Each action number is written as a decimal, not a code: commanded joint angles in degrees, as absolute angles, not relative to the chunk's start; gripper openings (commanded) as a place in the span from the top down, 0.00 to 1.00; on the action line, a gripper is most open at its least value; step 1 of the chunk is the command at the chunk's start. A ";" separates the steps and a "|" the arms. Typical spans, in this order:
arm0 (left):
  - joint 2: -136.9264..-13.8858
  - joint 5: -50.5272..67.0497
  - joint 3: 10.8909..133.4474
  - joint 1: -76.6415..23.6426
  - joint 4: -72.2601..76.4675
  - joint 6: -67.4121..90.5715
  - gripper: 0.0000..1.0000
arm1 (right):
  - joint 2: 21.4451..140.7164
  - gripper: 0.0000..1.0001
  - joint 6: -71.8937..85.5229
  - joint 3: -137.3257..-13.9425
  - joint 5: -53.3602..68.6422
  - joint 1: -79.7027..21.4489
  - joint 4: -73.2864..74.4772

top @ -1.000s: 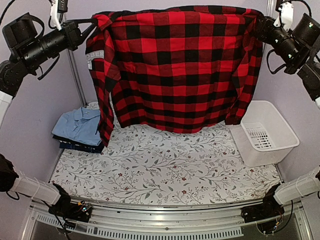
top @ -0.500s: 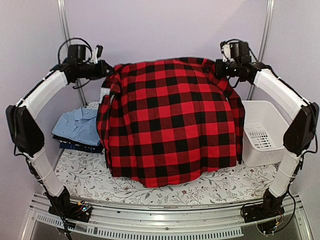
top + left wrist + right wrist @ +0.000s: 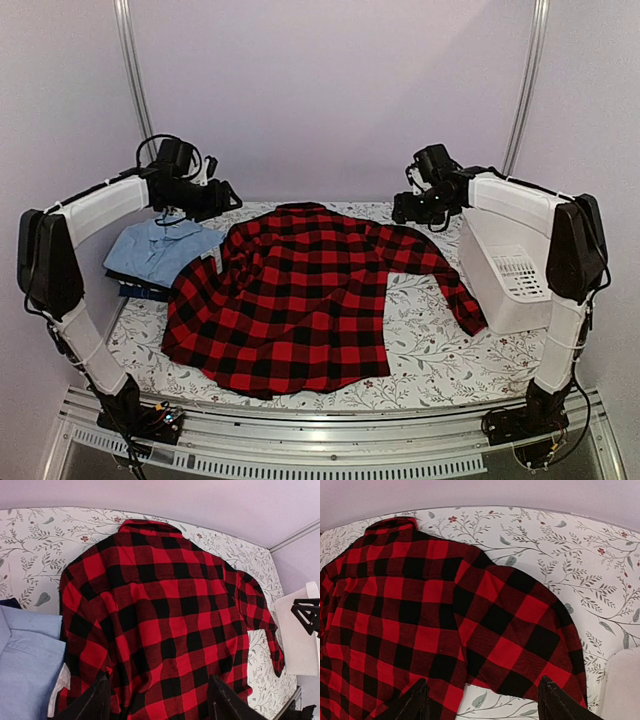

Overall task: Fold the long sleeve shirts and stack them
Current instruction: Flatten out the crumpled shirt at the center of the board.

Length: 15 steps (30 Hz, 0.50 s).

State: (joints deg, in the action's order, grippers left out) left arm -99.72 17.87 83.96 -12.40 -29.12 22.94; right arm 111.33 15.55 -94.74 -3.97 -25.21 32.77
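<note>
The red-and-black checked flannel shirt [image 3: 300, 300] [image 3: 165, 610] [image 3: 420, 610] lies spread back-up on the floral table, collar toward the far wall, one sleeve reaching right to the basket. A folded light blue collared shirt [image 3: 160, 248] [image 3: 25, 660] rests on a dark navy garment [image 3: 150, 292] at the left. My left gripper [image 3: 228, 196] [image 3: 157, 700] hovers open above the shirt's left shoulder, holding nothing. My right gripper [image 3: 402, 208] [image 3: 482, 700] hovers open above the right shoulder and sleeve, also empty.
A white plastic basket [image 3: 525, 285] [image 3: 625, 680] stands at the table's right edge, beside the sleeve end. The floral table cover [image 3: 450, 350] shows around the shirt. Purple walls and metal posts close in the back and sides.
Both grippers swung the hanging shirt down and forward, opened, and let it go. It now lies flat on the table, and both arms have come down to hover over its shoulders.
</note>
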 commanded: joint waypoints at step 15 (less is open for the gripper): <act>-103.60 15.91 69.12 -30.76 -22.74 27.16 0.37 | 118.10 0.56 28.42 -78.33 13.68 -39.27 13.96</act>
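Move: Shirt spread out below both hands. From the left hand its middle lies about 16 cm right, 14 cm back and 18 cm down; the collar is 18 cm right and 17 cm farther out, the folded stack 15 cm left and 5 cm back. From the right hand the shirt's middle is roughly 29 cm left, 16 cm back and 14 cm down, the right sleeve some 10 cm right and 5 cm back, the white bin 30 cm right and 8 cm back. Bring both grippers inward over the shirt, then down and back towards its middle: swing the right about 14 cm left before sinking it some 11 cm and drawing it back about as far, its fingers part-closing. Take the left about 10 cm each to the right, down and back, its fingers staying open. Tip both further down, turning the left clockwise and the right counter-clockwise. ##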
